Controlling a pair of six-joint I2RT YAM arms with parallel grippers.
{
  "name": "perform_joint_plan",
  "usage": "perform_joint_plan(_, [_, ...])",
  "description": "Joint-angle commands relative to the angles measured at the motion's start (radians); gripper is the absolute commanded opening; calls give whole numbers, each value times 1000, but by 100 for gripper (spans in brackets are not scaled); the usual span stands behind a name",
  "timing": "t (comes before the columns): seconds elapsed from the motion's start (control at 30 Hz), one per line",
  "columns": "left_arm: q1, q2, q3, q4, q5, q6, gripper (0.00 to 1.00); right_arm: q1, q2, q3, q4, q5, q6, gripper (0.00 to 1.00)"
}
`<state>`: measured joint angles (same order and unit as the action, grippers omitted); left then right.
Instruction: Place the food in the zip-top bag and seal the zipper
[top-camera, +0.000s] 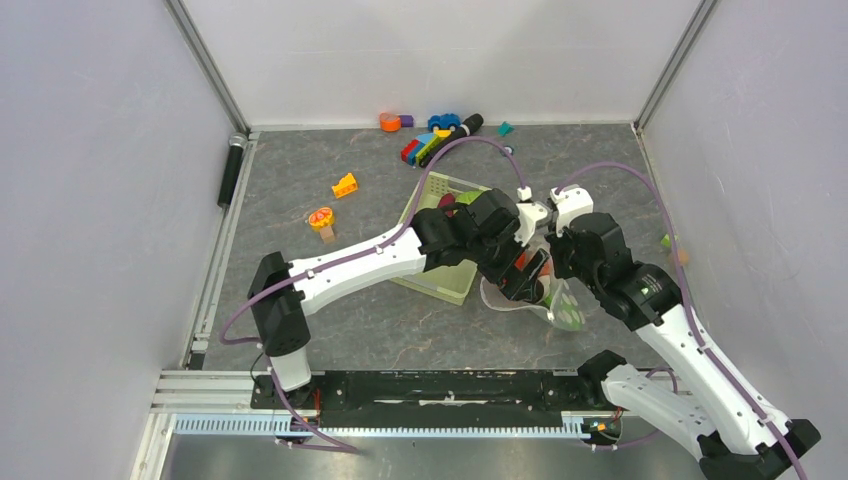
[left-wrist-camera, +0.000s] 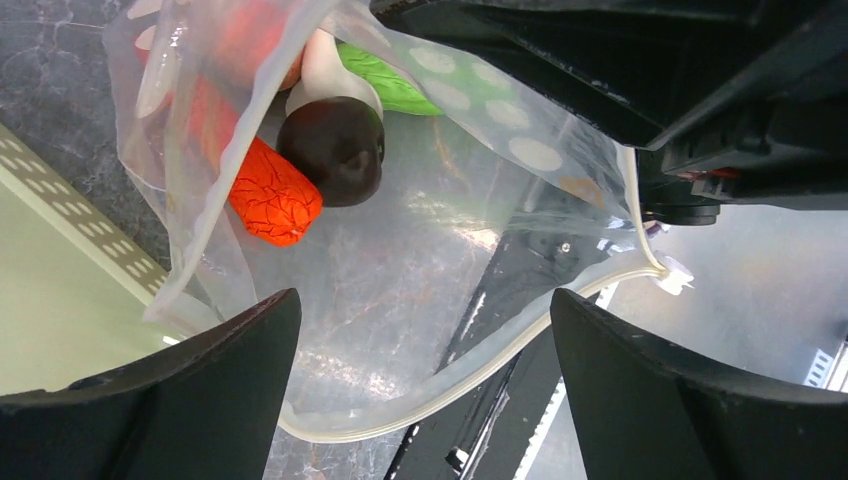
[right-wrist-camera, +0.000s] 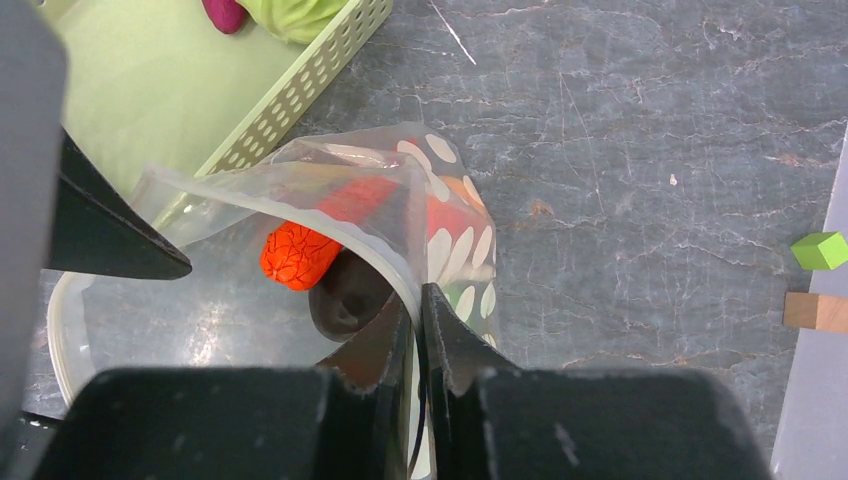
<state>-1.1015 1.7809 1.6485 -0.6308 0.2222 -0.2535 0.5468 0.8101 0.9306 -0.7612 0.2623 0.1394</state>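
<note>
The zip-top bag (left-wrist-camera: 400, 270), clear with white dots, lies open right of the basket; it also shows in the top view (top-camera: 566, 312). Inside are a red-orange carrot (left-wrist-camera: 270, 195), a dark maroon ball (left-wrist-camera: 335, 150), a green cucumber (left-wrist-camera: 385, 85) and a white piece (left-wrist-camera: 325, 70). The zipper (left-wrist-camera: 487, 370) curves between my left fingers. My left gripper (left-wrist-camera: 425, 300) is open and empty over the bag's mouth. My right gripper (right-wrist-camera: 418, 295) is shut on the bag's rim (right-wrist-camera: 440, 250), holding it up. The carrot (right-wrist-camera: 295, 255) and ball (right-wrist-camera: 345, 295) show beside it.
The pale green slotted basket (right-wrist-camera: 300, 90) lies left of the bag, with the green cabbage (right-wrist-camera: 295, 15) and purple eggplant (right-wrist-camera: 225, 12) in it. Building-block toys (top-camera: 430, 140) lie at the back, a yellow block (top-camera: 345, 185) at mid left. A green block (right-wrist-camera: 820, 250) lies by the right wall.
</note>
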Motion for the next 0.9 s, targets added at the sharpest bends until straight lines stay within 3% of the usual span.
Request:
perform_joint_plan(0.0, [-3,-33,9,33,61,-31,100,-3,-15,8,25,-10,-14,12])
perform_joint_plan(0.2, [-2,-140,-94,111,24,-10,100,-3,-22,5,25,-5,-14,12])
perform_joint_plan(0.4, [32,-253,-209,175,-242,-82,100,-4,-27,5,25,3,-14,12])
perform_joint_plan(0.6, [207,-319,-344,260,-286,-207,100,-3,-24,3,25,3,-15,12])
perform_joint_plan(0.7, [319,-297,-377,288,-229,-254,100,-3,-21,5,25,5,-14,12])
perform_joint_plan(0.87, [414,-220,-410,365,-227,-270,100,-3,-24,1,25,10,-14,12])
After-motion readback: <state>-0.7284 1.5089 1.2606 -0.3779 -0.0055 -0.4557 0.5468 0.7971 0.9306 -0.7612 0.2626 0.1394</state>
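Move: The purple eggplant in the basket lies about 13 cm ahead of the open left hand, 15 cm to its left and 16 cm below. The cabbage sits beside it, some 6 cm to the right of the eggplant, level with it in reach. The food already in the bag is about 2 cm back, 3 cm right and 13 cm below the hand. From the right hand, the eggplant is about 6 cm ahead, 19 cm left. The empty, open left hand swings forward and left about 20 cm towards the eggplant, turning some 40 degrees counter-clockwise. ##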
